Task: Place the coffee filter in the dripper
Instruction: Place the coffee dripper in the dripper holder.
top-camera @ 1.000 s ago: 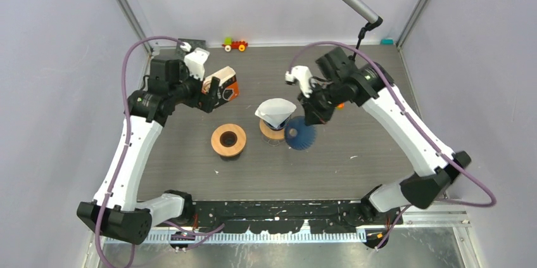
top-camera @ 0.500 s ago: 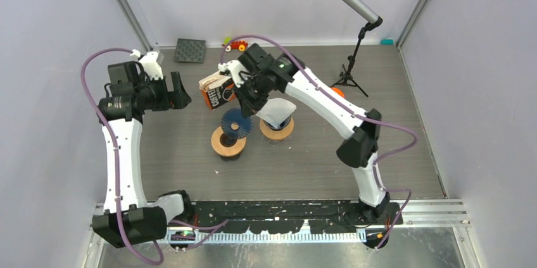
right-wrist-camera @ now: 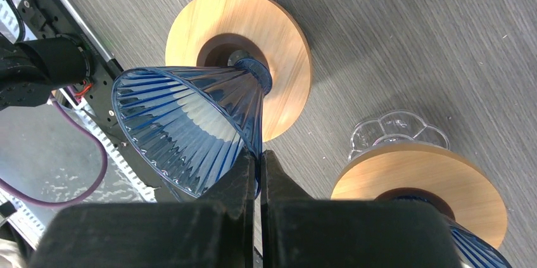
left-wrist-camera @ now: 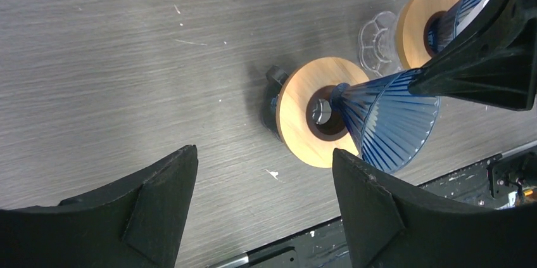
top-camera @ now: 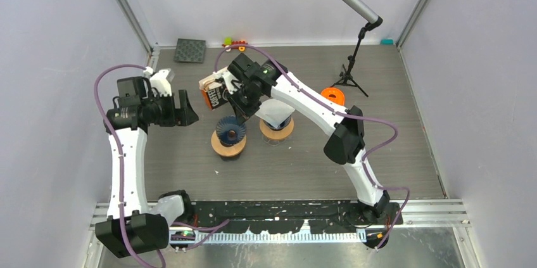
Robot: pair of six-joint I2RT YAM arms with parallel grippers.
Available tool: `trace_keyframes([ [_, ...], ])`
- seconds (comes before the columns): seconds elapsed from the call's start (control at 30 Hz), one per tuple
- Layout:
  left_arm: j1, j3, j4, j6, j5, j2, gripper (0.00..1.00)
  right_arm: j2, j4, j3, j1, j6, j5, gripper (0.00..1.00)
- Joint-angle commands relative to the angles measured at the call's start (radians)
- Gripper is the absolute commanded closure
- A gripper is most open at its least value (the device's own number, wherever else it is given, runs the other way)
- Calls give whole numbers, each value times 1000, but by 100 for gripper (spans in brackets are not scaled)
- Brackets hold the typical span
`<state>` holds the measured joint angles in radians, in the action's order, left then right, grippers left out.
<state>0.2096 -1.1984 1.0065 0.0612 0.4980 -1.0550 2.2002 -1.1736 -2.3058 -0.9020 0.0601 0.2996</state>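
Note:
A blue ribbed dripper hangs tilted with its narrow tip at the hole of a wooden ring. My right gripper is shut on the dripper at its rim. The white coffee filter sits in a second blue dripper on another wooden ring to the right. My left gripper stands open left of the rings, nothing between its fingers. From the left wrist I see the held dripper over its ring.
An orange and black coffee box stands just behind the rings, close to the right arm. An orange spool and a microphone stand are at the right. A black pad and a small toy lie at the back.
The right arm swung from the right to the left ring with the blue dripper and lowered it there. The left gripper left the coffee box and drew back to the left.

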Motion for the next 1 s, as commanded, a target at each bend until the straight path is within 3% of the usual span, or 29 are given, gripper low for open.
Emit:
trace_keyframes([
  [0.0,4,21,-27,30,57,12,21,-1,35,-42,-13,38,23,99],
  [0.37,-59,63,-43,12,80,7,25,26,36,-36,-27,54,41,99],
  [0.67,-232,95,-84,-20,-17,-37,36,64,41,-35,-28,72,24,99],
  [0.97,-261,135,-120,-44,-20,-97,44,93,37,-64,-15,86,24,100],
])
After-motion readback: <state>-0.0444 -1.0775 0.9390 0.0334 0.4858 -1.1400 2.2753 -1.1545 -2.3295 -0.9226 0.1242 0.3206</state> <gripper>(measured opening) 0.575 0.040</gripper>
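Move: The right hand grips the blue dripper by its rim. The empty wooden holder it is meant for lies about 4 cm to the hand's left, 3 cm back and some 13 cm below. The holder already filled stands about 10 cm to its right, level fore and aft; the coffee box is roughly 16 cm ahead and 7 cm left. From the open left hand, the held dripper lies about 10 cm right, 2 cm back and 10 cm below, with the empty holder beneath it. Downward by some 2.5 cm and nearly 2 cm to the left, the right hand eases the dripper's stem into the empty holder's opening, fingers staying shut on the rim. Meanwhile the left hand swings about 6 cm right and sinks about 5 cm towards the dripper, turning some 15 degrees clockwise and partly closing, coming close beside the rim. ##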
